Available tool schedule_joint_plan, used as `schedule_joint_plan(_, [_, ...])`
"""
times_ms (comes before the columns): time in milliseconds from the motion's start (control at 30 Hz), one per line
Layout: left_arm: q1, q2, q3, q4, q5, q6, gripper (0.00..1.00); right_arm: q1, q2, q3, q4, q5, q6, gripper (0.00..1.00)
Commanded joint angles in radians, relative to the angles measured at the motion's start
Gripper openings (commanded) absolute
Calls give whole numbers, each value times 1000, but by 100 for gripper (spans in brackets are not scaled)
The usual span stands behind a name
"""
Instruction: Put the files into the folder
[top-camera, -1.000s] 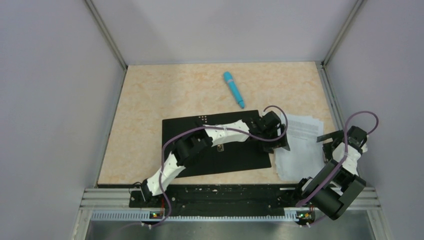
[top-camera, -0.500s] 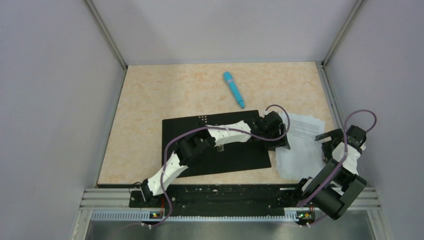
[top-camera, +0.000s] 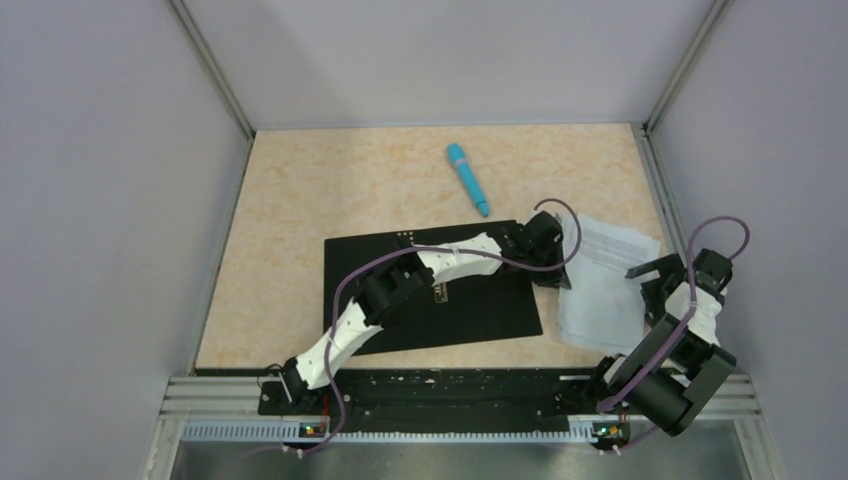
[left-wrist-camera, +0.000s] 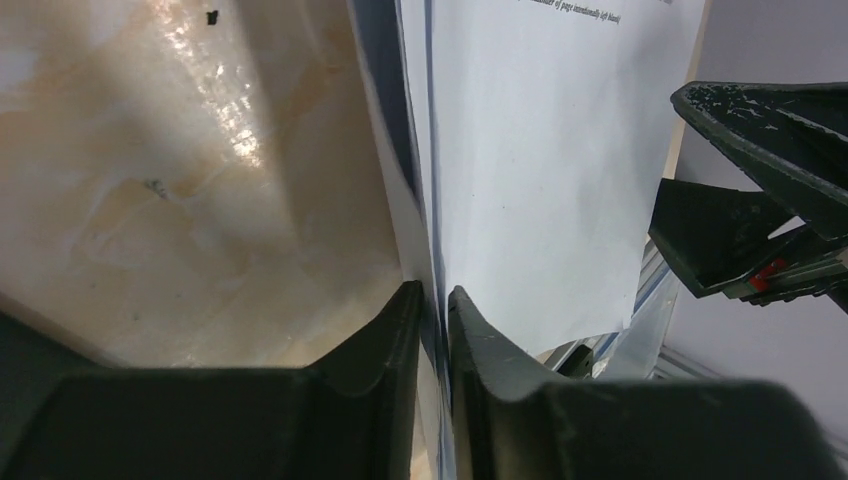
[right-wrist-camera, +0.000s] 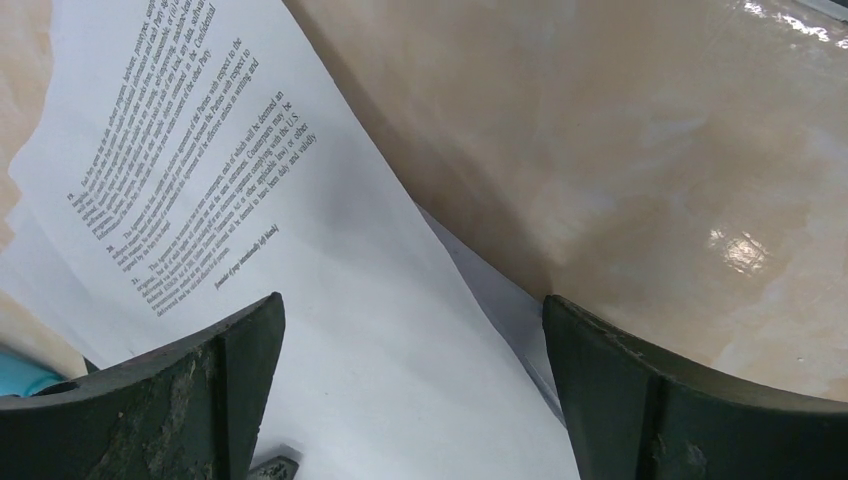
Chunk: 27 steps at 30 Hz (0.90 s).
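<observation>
The files (top-camera: 607, 292) are a thin stack of printed white sheets lying right of the folder (top-camera: 470, 305), which lies open, black side up. My left gripper (top-camera: 561, 270) reaches across the folder to the sheets' left edge. In the left wrist view the left gripper (left-wrist-camera: 434, 300) is shut on that raised edge of the files (left-wrist-camera: 545, 150), with paper pinched between the jaws. My right gripper (top-camera: 655, 272) hovers open over the stack's right side. Seen from the right wrist, the right gripper (right-wrist-camera: 410, 345) has its jaws wide apart above the files (right-wrist-camera: 300, 290), holding nothing.
A blue pen-like stick (top-camera: 467, 177) lies on the table beyond the folder. Grey booth walls and metal rails close in the beige tabletop (top-camera: 330, 190); the right wall stands close behind the right arm.
The left gripper has closed onto the files' left edge. The sheets have lifted and shifted slightly to the right. The right gripper drifted a little, still open.
</observation>
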Motion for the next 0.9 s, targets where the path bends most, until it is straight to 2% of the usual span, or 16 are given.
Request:
schedule_joint_plan(0, [1, 12, 70, 39, 47, 63, 17, 15, 26, 14, -3, -38, -7, 99])
schedule_joint_plan(100, [9, 6, 98, 14, 50, 116, 0, 17, 24, 26, -10, -42, -12, 99])
schedule_joint_plan(300, [30, -67, 95, -69, 0, 285, 0, 50, 2, 53, -16, -58, -14, 99])
schedule_joint_plan(567, [88, -309, -79, -94, -79, 535, 0, 304, -19, 222, 5, -61, 15, 99])
schedule_joint_plan(700, [130, -420, -141, -116, -48, 630, 0, 319, -73, 223, 181, -234, 60, 99])
schedule_joint_plan(867, [186, -575, -242, -122, 8, 729, 0, 364, -110, 160, 596, -428, 132, 99])
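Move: The left hand has the left long edge of the files between its nearly shut fingers; their middle lies about 9 cm to its right, level with it and some 2 cm lower. The open black folder's middle is about 28 cm to its left and 1 cm nearer the base, the blue marker about 20 cm left and 22 cm farther out. From the right hand, the files' middle is about 9 cm left, 2 cm ahead and 2 cm below. The left hand first stays almost in place while its fingers shut fully and pinch the files' left edge, then lifts it some 14 cm while drawing it about 11 cm left towards the folder and a little forward, the fingertips swinging forward by about 30 degrees. The right hand stays wide open at the files' right side, then rises some 13 cm while going forward and left to follow them, its fingers swinging forward and up, and it ends just clear of them on the right. ##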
